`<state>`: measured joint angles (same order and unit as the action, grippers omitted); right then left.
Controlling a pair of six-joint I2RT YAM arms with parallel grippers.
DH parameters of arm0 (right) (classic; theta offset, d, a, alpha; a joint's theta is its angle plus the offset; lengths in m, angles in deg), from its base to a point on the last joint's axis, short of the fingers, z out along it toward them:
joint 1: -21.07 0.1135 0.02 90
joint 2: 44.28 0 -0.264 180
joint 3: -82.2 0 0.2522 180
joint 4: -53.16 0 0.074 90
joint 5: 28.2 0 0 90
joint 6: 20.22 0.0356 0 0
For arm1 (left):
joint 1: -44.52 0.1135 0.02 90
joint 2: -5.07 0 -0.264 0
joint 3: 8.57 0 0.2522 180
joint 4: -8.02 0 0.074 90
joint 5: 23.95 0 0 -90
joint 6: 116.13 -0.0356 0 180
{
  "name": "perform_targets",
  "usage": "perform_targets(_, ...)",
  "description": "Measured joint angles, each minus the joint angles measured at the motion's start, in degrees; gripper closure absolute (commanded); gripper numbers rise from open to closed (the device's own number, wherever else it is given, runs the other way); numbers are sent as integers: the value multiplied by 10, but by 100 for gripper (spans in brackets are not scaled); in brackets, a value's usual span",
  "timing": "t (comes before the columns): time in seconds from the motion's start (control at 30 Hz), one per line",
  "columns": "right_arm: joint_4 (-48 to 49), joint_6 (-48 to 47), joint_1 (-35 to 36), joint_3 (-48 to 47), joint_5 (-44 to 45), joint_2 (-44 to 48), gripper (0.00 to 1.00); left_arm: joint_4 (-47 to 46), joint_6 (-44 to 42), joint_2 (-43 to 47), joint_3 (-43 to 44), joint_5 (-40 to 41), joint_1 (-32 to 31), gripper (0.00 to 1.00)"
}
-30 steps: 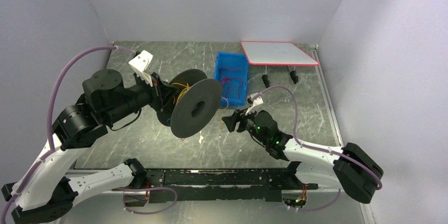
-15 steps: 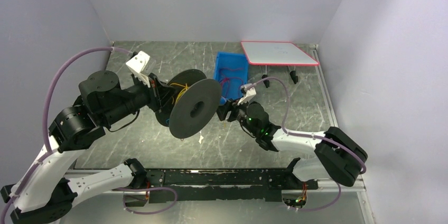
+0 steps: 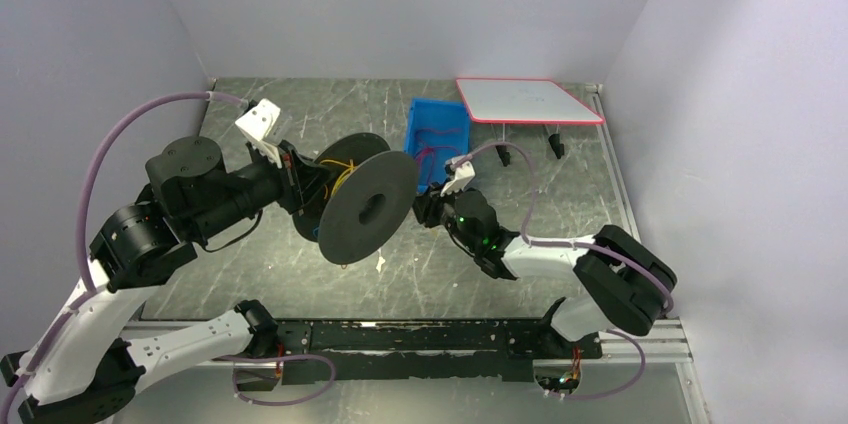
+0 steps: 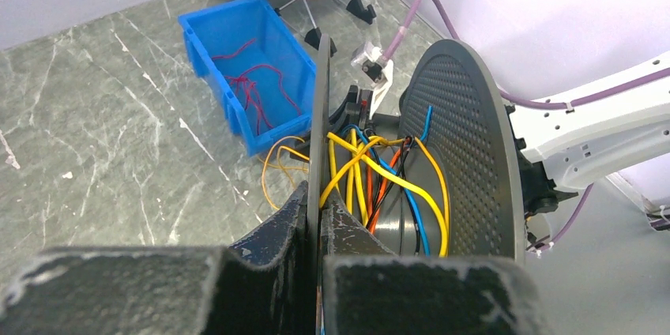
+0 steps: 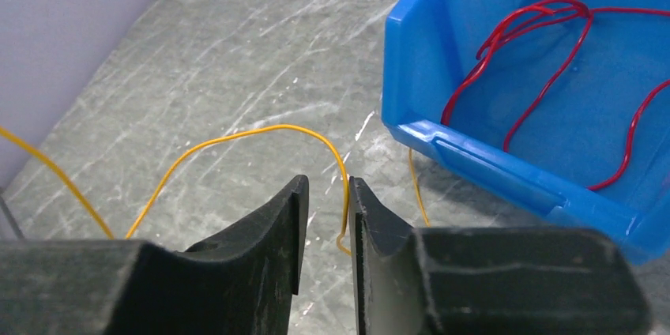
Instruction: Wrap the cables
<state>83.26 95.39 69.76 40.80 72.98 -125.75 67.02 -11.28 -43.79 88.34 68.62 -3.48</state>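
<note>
My left gripper is shut on the thin rim of one flange of the dark grey spool, holding it up on edge above the table. Yellow, orange, blue and black cables loop loosely round its hub. A loose orange cable trails from the spool onto the table. My right gripper is low over the table just right of the spool. Its jaws stand a narrow gap apart, and the orange cable's end hangs between them against the right finger, unclamped.
A blue bin with red cables sits right behind the right gripper. A white board with a red edge stands on black feet at the back right. Grey walls close in both sides.
My right arm has reached left and back towards the spool and bin, and its jaws have narrowed round the orange cable. The left arm and spool have barely moved.
</note>
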Motion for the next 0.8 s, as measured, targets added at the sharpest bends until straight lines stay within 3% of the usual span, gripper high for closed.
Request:
perform_targets(0.17, 0, -9, 0, 0, -3, -12, 100, 0, 1, 1, -2, -1, 0, 93)
perform_targets(0.47, 3, -14, -1, 9, -11, -8, 100, -4, 14, -5, -2, 10, 0, 93)
perform_targets(0.8, -2, 23, 28, 126, -33, 48, 100, -19, 41, -63, -2, 136, 0, 93)
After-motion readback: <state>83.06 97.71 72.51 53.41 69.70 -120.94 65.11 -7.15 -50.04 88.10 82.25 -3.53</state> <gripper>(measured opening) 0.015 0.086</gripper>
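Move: The yellow cable hangs between the right hand's open fingers, only about 1 cm ahead of the hand point and level with it. From the right hand, the blue bin's middle is some 18 cm ahead, 4 cm right and 10 cm below, and the raised reel is about 12 cm back, 8 cm left and 25 cm above. The left hand grips the reel's near flange, with the reel's middle roughly 8 cm to its right, level fore and aft, and 3 cm below. The right fingers close and pinch the yellow cable, the hand sinking about 1 cm; after a brief hold it draws the cable back and down some 6 cm each, drifting right, away from the blue bin, its tips dipping slightly. As that pull starts, the left hand, still clamping the flange, carries the reel forward about 5 cm, a little down, turning it some 15 degrees counter-clockwise. ##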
